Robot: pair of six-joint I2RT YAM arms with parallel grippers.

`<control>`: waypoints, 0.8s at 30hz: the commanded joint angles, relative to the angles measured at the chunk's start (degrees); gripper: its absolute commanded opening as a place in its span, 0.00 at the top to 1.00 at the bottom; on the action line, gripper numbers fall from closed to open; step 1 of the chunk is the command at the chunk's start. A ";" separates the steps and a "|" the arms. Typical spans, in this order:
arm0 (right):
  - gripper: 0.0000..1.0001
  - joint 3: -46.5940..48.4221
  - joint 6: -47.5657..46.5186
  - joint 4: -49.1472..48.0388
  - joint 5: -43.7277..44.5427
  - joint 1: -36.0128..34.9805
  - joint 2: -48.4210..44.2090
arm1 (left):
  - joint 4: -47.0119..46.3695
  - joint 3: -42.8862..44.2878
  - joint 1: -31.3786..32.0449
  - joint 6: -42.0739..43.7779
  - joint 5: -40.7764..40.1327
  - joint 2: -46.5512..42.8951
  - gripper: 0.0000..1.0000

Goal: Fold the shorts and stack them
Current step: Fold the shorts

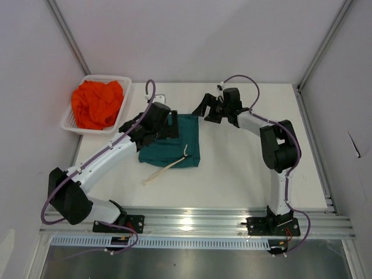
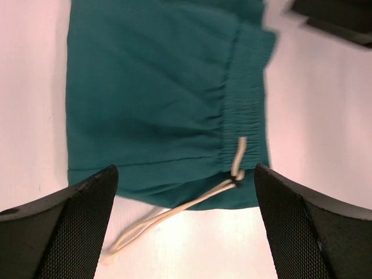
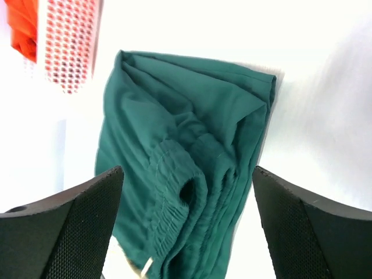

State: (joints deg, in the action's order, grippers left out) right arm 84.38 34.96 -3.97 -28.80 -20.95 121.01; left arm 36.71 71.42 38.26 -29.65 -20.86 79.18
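The dark teal-green shorts (image 1: 174,148) lie folded flat on the white table, their cream drawstring (image 1: 165,168) trailing toward the near edge. The orange shorts (image 1: 97,103) sit bunched in the white basket (image 1: 71,124). My left gripper (image 1: 170,125) hovers over the folded pair's far-left part, open. In the left wrist view its fingers (image 2: 70,232) straddle bare table and drawstring (image 2: 168,215) just off the hem of the teal shorts (image 2: 163,99). My right gripper (image 1: 203,109) stands open at the far-right corner, the waistband folds of the teal shorts (image 3: 186,151) between its fingers (image 3: 314,232), untouched.
The basket (image 3: 67,46) stands at the table's far-left corner with orange fabric (image 3: 23,23) inside. White walls and aluminium frame posts enclose the table. A metal rail (image 1: 192,221) runs along the near edge by the arm bases.
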 commanded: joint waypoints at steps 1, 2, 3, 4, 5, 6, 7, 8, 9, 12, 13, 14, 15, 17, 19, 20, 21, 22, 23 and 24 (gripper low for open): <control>0.06 -3.07 0.37 2.55 5.41 0.21 -8.59 | -0.84 -5.84 -5.63 -3.13 6.87 -0.60 0.01; 0.06 -4.82 0.89 1.78 6.64 0.21 -10.25 | -1.55 -6.81 -6.78 -3.57 7.67 -1.21 0.01; 0.05 -6.93 1.86 -0.41 7.00 0.21 -13.49 | -2.94 -9.69 -8.36 -4.10 8.20 -1.57 0.01; 0.05 -10.25 2.13 -1.30 7.26 0.21 -14.91 | -3.74 -10.59 -8.99 -4.97 8.64 -1.92 0.01; 0.08 -11.33 2.22 -1.65 7.35 -0.14 -16.14 | -4.53 -11.47 -9.51 -5.41 9.08 -2.27 0.01; 0.10 -11.78 1.96 -1.05 7.26 -0.49 -17.20 | -5.58 -13.22 -10.39 -5.85 9.00 -2.97 0.01; 0.14 -11.43 1.52 -0.52 7.26 -0.93 -17.39 | -6.03 -14.28 -10.92 -6.90 8.74 -3.41 0.01; 0.27 -11.17 1.17 -0.08 7.26 -1.37 -17.30 | -6.30 -15.33 -11.45 -7.26 8.30 -3.59 0.01; 0.33 -10.99 0.81 0.19 7.35 -2.24 -17.21 | -6.99 -15.95 -11.98 -7.61 8.29 -4.20 0.01; 0.58 -10.81 0.81 -1.21 5.87 -4.00 -16.34 | -8.40 -18.24 -14.35 -8.50 8.73 -5.78 0.02; 0.64 -10.73 1.07 -2.18 4.73 -4.27 -15.46 | -8.76 -18.59 -14.62 -8.67 8.65 -6.31 0.02; 0.71 -10.64 2.12 -3.40 3.24 -4.62 -14.67 | -8.85 -19.73 -14.79 -8.85 8.38 -6.84 0.02; 0.75 -10.64 2.91 -6.46 0.00 -5.06 -13.97 | -9.20 -20.00 -14.97 -8.85 8.12 -7.80 0.02; 0.83 -9.59 5.63 -9.03 -2.39 -5.50 -10.98 | -9.72 -21.14 -15.06 -8.85 8.03 -8.51 0.02; 0.85 -8.27 6.61 -10.53 -3.63 -6.12 -8.96 | -9.81 -21.50 -15.06 -8.85 7.77 -8.69 0.02; 0.89 -7.13 7.22 -10.71 -3.90 -6.29 -6.95 | -9.64 -21.76 -15.06 -8.85 7.59 -8.51 0.02; 0.89 -6.77 7.66 -11.41 -4.25 -6.56 -5.88 | -9.64 -21.76 -15.14 -8.85 7.33 -8.34 0.02; 0.89 -6.42 7.93 -11.59 -4.25 -7.08 -5.00 | -9.55 -22.02 -15.15 -8.85 6.89 -8.08 0.02; 0.90 -6.25 8.37 -11.85 -4.34 -7.26 -3.43 | -9.55 -22.20 -15.23 -8.85 6.71 -7.38 0.02; 0.91 -6.24 8.98 -12.46 -4.34 -7.44 -2.63 | -9.72 -22.89 -15.67 -8.93 6.63 -7.11 0.02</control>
State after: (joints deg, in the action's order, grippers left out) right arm 75.68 41.50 -12.49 -30.98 -27.77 115.98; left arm 28.62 49.93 23.53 -37.56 -13.32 71.90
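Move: The folded shorts lie with their middle about 8 cm back, 10 cm to the left and 8 cm below the right hand, which waits open off their far right corner. From the left hand, their middle is some 8 cm ahead, level sideways and 18 cm below. The loose drawstring's middle is roughly 4 cm behind the left hand, level sideways and 18 cm below; the white basket is about 25 cm ahead, 35 cm to its left and 13 cm below. The right hand rises about 6 cm while drawing back and slightly right, then swings left over the far right part of the shorts and sinks again, its wide-open fingers closing almost shut on nothing as it ends above the waistband fold. Meanwhile the left hand, fingers kept wide open, drops nearly 10 cm and slides some 8 cm left towards the near left corner of the shorts, pitching down a little and turning about 15 degrees counter-clockwise, then slows to hover there without touching. ##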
